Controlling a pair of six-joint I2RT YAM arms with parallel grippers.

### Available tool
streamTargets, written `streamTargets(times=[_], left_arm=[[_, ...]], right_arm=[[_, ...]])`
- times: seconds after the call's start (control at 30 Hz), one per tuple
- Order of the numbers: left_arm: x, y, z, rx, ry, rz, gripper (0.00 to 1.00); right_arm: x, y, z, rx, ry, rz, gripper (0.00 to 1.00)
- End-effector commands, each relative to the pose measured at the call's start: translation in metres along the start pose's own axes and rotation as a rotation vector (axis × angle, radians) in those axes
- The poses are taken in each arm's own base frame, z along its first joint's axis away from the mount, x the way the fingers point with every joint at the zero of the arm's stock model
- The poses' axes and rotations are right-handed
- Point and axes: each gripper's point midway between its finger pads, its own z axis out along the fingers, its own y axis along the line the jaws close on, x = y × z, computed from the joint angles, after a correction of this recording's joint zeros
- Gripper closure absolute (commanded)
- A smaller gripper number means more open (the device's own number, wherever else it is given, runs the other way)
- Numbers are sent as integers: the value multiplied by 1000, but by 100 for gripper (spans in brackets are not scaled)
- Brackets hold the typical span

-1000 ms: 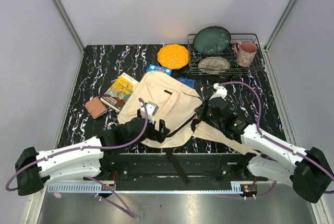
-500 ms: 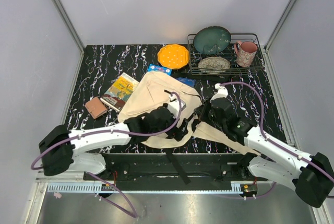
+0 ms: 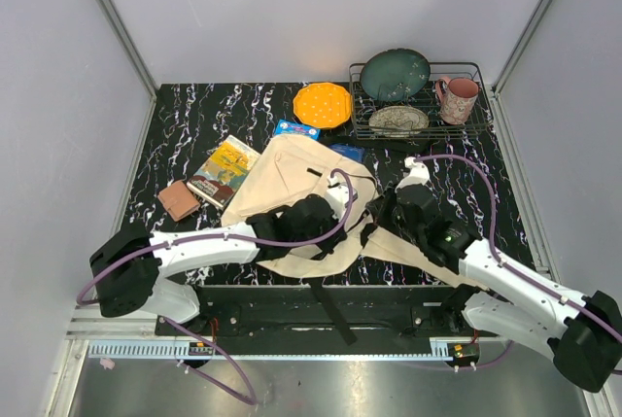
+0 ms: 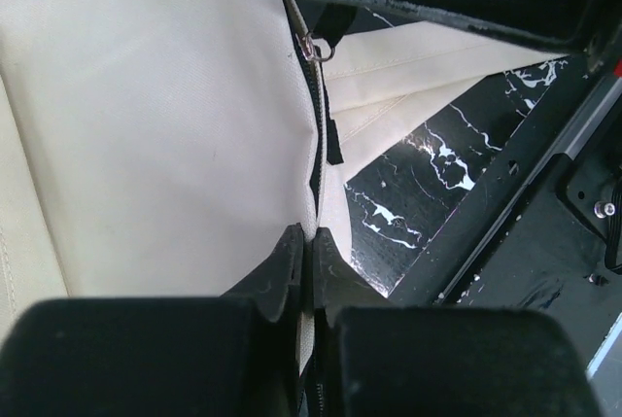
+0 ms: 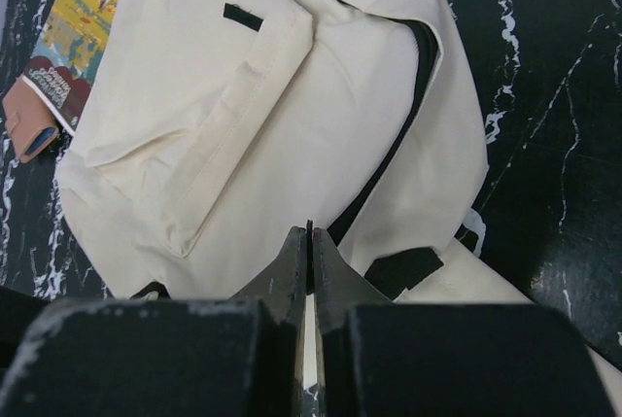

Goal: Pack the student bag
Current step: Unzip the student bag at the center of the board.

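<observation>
The student bag (image 3: 292,184) lies flat on the black marble table, cream fabric with its front pocket (image 5: 204,116) up. My left gripper (image 4: 311,234) is shut on the bag's near zipper edge; cream fabric and zipper teeth sit between the fingers, and a metal zipper ring (image 4: 317,48) lies farther along. From above, this left gripper (image 3: 341,229) sits at the bag's near right corner. My right gripper (image 5: 310,232) is shut on thin cream fabric of the bag beside the dark opening (image 5: 389,155). Seen from above, the right gripper (image 3: 375,215) is close to the left one.
A yellow book (image 3: 224,171) and a small brown book (image 3: 179,200) lie left of the bag; a blue book (image 3: 296,130) pokes out behind it. An orange plate (image 3: 323,104) and a wire rack (image 3: 474,69) with a green plate (image 3: 396,75), bowl and pink mug (image 3: 457,98) stand at the back.
My left arm has swung right along the bag's near edge, and its gripper, open before, has shut on the zipper edge. The right gripper stayed shut and shifted slightly.
</observation>
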Motion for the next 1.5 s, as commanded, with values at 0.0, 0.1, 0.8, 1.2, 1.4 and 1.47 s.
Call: streamTargets(times=[0.0,0.1,0.8,1.2,1.4,1.47], left_arm=[[-11,-8,-10,36,-64,-22,100],[-6,-7,-19,38,-72,-31,100],[40,23,-76,-22,-112,-89,100],[-13,13,-91,-11,-230,-76,14],[-62,-13,-90,67,-312,-32,4],[-68,-20,-79,88,-302,-11,4]], right_arm=[[-23,-3,4,48,-81,-28,100],[-28,-6,9,82,-95,-37,100],[-86,-19,42,154,-187,-21,100],[-72,26,19,-108,-116,24,100],[-51,29,4,-147,-63,24,100],[-49,33,-1,-158,-56,21,100]])
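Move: The right hand holds the zip pull, with the zip's far bend some 6 cm straight ahead and about 5 cm below. From it the black tab on the bag's side lies roughly 6 cm back and 1 cm left, the Animal Farm book about 12 cm ahead and 6 cm left. The left hand pinches the zip's edge; the bag's near edge lies about 8 cm back and 9 cm left of it, that black tab 6 cm right and level. Apart go the two hands: the left, still pinching the zip's edge, draws it left and a little back, about 9 cm towards the bag's near edge, then opens wide, lets go and rises some 5 cm, swinging back right. The right keeps the zip pull shut in its fingers, dips and pushes forward about 7 cm along the zip towards its far bend, then lifts and comes halfway back. ##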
